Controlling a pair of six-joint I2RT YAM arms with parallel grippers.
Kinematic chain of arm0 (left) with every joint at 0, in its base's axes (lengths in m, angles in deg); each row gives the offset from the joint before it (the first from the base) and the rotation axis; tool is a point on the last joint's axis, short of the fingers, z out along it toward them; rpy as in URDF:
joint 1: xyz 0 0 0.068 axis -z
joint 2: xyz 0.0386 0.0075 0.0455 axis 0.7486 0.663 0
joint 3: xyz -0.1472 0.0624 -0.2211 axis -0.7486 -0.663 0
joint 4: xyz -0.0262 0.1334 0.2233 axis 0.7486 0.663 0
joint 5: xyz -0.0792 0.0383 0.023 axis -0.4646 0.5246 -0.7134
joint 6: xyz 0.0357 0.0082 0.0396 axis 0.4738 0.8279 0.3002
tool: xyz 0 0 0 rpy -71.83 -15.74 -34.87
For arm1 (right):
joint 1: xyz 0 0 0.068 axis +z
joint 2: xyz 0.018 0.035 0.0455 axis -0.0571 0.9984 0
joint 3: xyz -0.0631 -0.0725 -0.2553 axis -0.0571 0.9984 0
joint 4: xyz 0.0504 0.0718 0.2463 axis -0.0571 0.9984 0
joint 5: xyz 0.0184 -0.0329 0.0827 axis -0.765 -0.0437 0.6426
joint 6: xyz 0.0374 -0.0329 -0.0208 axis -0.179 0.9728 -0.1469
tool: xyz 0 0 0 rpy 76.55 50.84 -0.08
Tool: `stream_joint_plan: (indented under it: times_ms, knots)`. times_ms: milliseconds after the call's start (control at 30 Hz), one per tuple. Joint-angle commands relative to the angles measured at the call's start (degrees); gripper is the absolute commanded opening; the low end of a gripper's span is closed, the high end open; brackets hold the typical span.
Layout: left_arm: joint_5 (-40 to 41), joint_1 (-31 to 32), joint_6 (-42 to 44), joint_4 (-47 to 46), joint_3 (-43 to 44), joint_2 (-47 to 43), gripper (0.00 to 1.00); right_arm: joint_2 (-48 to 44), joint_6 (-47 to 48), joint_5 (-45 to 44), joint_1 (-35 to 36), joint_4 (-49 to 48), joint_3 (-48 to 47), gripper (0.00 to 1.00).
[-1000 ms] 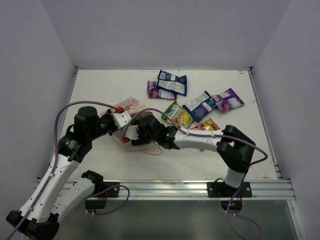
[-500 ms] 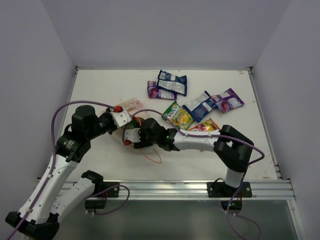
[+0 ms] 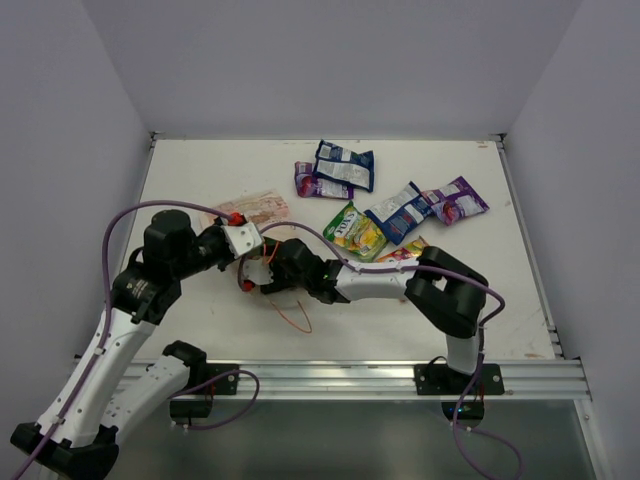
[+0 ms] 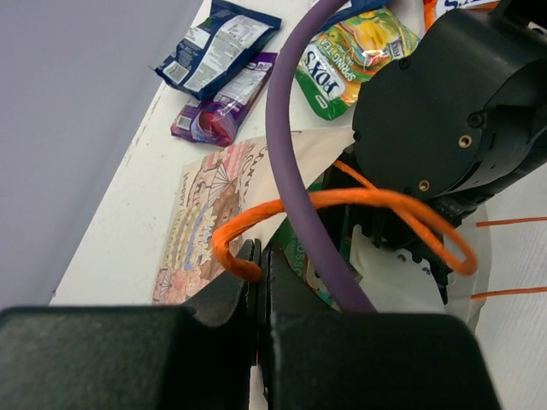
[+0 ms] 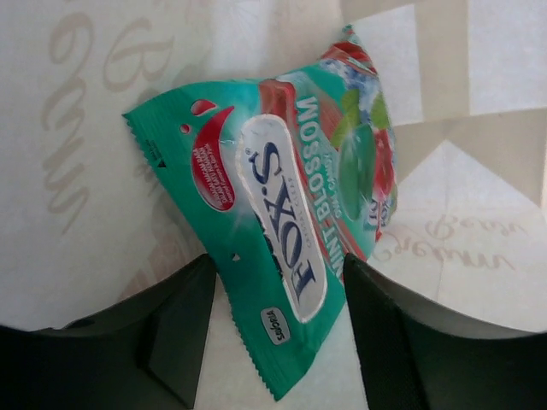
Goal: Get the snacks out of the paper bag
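Observation:
The beige paper bag (image 3: 258,209) lies on its side on the table, its printed face showing in the left wrist view (image 4: 212,209). My left gripper (image 3: 243,240) is shut on one orange loop handle (image 4: 342,201) and holds the mouth up. My right gripper (image 3: 262,277) reaches into the bag mouth. In the right wrist view a teal-pink packet (image 5: 291,222) lies on the bag's inner wall. My right gripper (image 5: 278,320) is open, a finger on each side of the packet's near end. Several packets lie outside: blue-white (image 3: 345,165), purple (image 3: 318,182), green-yellow (image 3: 353,228).
More packets lie to the right: blue-white (image 3: 400,212), purple (image 3: 457,202), orange-red (image 3: 405,253) beside the right arm. The bag's other orange handle (image 3: 292,318) trails on the table. A purple cable (image 4: 295,154) crosses the left wrist view. Walls close in the table's left, far and right sides.
My right gripper has moved left, further into the bag mouth. The loose handle on the table has shifted left with it. My left gripper still holds its handle.

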State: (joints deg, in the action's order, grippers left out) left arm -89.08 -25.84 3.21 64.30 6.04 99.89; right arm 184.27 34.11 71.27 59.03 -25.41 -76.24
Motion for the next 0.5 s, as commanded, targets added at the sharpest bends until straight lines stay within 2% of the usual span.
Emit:
stream_joint_plan:
  times_ms: [0, 67, 100, 167, 300, 333, 467]
  knots:
    - [-5.08, 0.39, -1.43, -4.08, 4.27, -0.75, 0.00, 2.52, 1.90, -3.92, -0.43, -2.77, -1.85, 0.60]
    - [-5.44, 0.39, -1.60, -4.08, 4.36, -0.58, 0.00, 2.96, 1.81, -4.18, -0.34, -3.13, -2.11, 0.53]
    - [-5.35, 0.39, -1.60, -3.99, 4.44, -0.66, 0.00, 3.05, 1.46, -4.36, -0.34, -3.47, -2.02, 0.46]
    - [-4.91, 0.39, -1.34, -3.64, 4.53, -0.57, 0.00, 2.88, 0.94, -4.44, -0.43, -3.65, -1.85, 0.41]
    - [-3.59, 0.39, -0.55, -2.15, 4.62, -0.84, 0.00, 1.12, -1.61, -3.30, -0.69, -2.95, -1.15, 0.25]
    - [-3.59, 0.39, -0.55, -2.14, 4.62, -0.84, 0.00, 1.03, -1.79, -3.30, -0.87, -3.04, -1.14, 0.19]
    - [-3.68, 0.39, -0.73, -1.88, 4.36, -1.10, 0.00, 0.77, -2.23, -3.83, -1.04, -3.13, -0.97, 0.04]
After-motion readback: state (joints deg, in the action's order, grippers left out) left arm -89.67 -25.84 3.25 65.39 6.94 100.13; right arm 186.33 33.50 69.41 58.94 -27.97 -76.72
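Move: The green Mint Blossom packet, in the tilted paper bag, lies just off the right fingertips, its near end already between the open fingers and its middle about 3 cm ahead, 2 cm left and 3 cm below. On the table outside, the yellow-green packet is some 21 cm to the right and 6 cm farther out, the purple packet roughly 14 cm right and 18 cm ahead. From the left hand, the green packet is about 7 cm ahead, 1 cm right and 20 cm down. The green packet's near part is pinched between the right fingers, which shut from about two-thirds open to nearly closed while the hand eases about 1 cm forward and slightly down into the bag, then stops. The left hand stays put, still gripping the bag by its orange handle. ##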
